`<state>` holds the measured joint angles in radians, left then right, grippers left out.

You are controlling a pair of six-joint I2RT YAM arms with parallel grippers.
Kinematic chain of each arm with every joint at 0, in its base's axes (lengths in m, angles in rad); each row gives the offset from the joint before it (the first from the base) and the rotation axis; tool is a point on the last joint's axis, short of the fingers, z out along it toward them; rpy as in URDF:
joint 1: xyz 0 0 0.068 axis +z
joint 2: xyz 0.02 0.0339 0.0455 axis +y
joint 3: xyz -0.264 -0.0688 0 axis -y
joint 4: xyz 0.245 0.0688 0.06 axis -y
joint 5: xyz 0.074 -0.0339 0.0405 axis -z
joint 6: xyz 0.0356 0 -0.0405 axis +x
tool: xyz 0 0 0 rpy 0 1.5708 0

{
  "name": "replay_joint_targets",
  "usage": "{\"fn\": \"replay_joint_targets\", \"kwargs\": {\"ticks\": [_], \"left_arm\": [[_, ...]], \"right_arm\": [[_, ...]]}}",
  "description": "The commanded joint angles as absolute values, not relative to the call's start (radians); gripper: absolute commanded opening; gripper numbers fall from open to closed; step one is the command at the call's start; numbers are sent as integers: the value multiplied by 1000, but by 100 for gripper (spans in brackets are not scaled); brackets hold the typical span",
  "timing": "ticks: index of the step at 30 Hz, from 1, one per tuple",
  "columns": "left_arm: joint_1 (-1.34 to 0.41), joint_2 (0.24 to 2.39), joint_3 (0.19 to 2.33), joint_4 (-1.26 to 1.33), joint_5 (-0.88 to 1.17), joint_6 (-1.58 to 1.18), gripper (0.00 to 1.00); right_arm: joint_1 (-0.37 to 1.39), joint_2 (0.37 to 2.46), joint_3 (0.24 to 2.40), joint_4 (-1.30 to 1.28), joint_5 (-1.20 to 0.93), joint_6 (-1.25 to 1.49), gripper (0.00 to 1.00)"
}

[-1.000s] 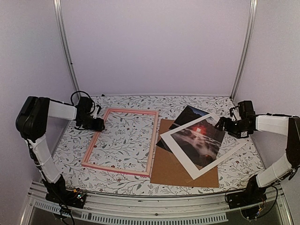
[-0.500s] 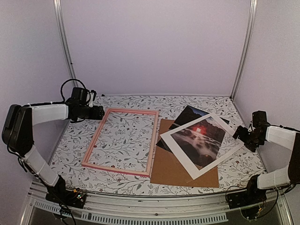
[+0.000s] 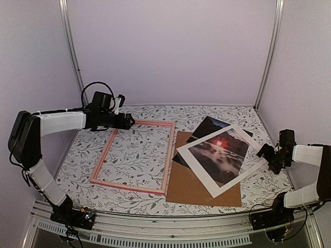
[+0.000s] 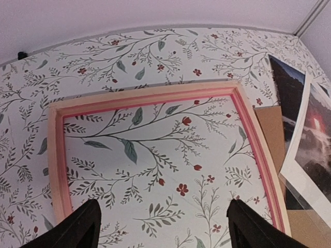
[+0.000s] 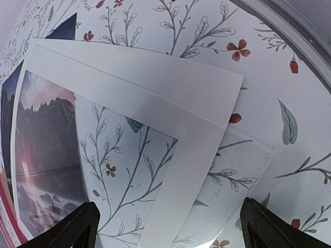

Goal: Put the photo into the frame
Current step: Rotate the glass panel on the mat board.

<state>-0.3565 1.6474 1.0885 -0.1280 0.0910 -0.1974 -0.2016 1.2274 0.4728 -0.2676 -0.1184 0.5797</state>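
Note:
The pink frame (image 3: pixel 170 155) lies flat and empty on the floral table, left of centre; its far rail (image 4: pixel 145 96) fills the left wrist view. The photo (image 3: pixel 218 150), dark with a red sun, lies right of it under a white mat (image 3: pixel 199 164), showing through the mat's opening. My left gripper (image 3: pixel 128 123) hovers open over the frame's far rail, nothing between its fingertips (image 4: pixel 77 232). My right gripper (image 3: pixel 270 156) stands open by the mat's right corner (image 5: pixel 155 88), holding nothing. The photo (image 5: pixel 46 155) shows at that view's left.
A brown backing board (image 3: pixel 194 190) lies under the photo and mat, against the frame's right rail. A clear sheet (image 5: pixel 243 170) sticks out from beneath the mat's corner. The side walls stand close to both arms.
My left gripper has let go of the frame's far left corner, opened wide, risen and moved right along the far rail. My right arm has drawn back towards the right wall.

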Motion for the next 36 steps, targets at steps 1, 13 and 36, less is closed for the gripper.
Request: {"fn": "replay_joint_targets", "kwargs": {"ticks": [1, 13, 36], "left_arm": [[-438, 1707, 1148, -102, 156, -211, 87], [-675, 1998, 1413, -123, 306, -232, 86], [-841, 2455, 1930, -398, 175, -245, 83]], "right_arm": [[-206, 1286, 454, -181, -203, 602, 99], [-204, 1539, 626, -76, -280, 482, 99], [-168, 1794, 890, -85, -309, 400, 99]]}}
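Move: The glass panel, lying on the white mat board, has its middle about 17 cm left of the right hand and roughly level with it; that hand is already down at the pair's right corner. From the left hand the same middle is some 42 cm right, 15 cm back and 12 cm below. The photo under the mat is centred about 8 cm back and 39 cm right of the left hand, the pink frame 12 cm back and 7 cm right, the backing board 19 cm back and 34 cm right. Forward along the table, staying low, the right hand shoves the right corner of glass and mat board outward by some 14 cm, fingers wide open, yawing slightly counter-clockwise. The left hand sweeps about 30 cm right over the frame, sinking 11 cm late in the sweep and yawing clockwise, to come down open at the mat's left edge. ##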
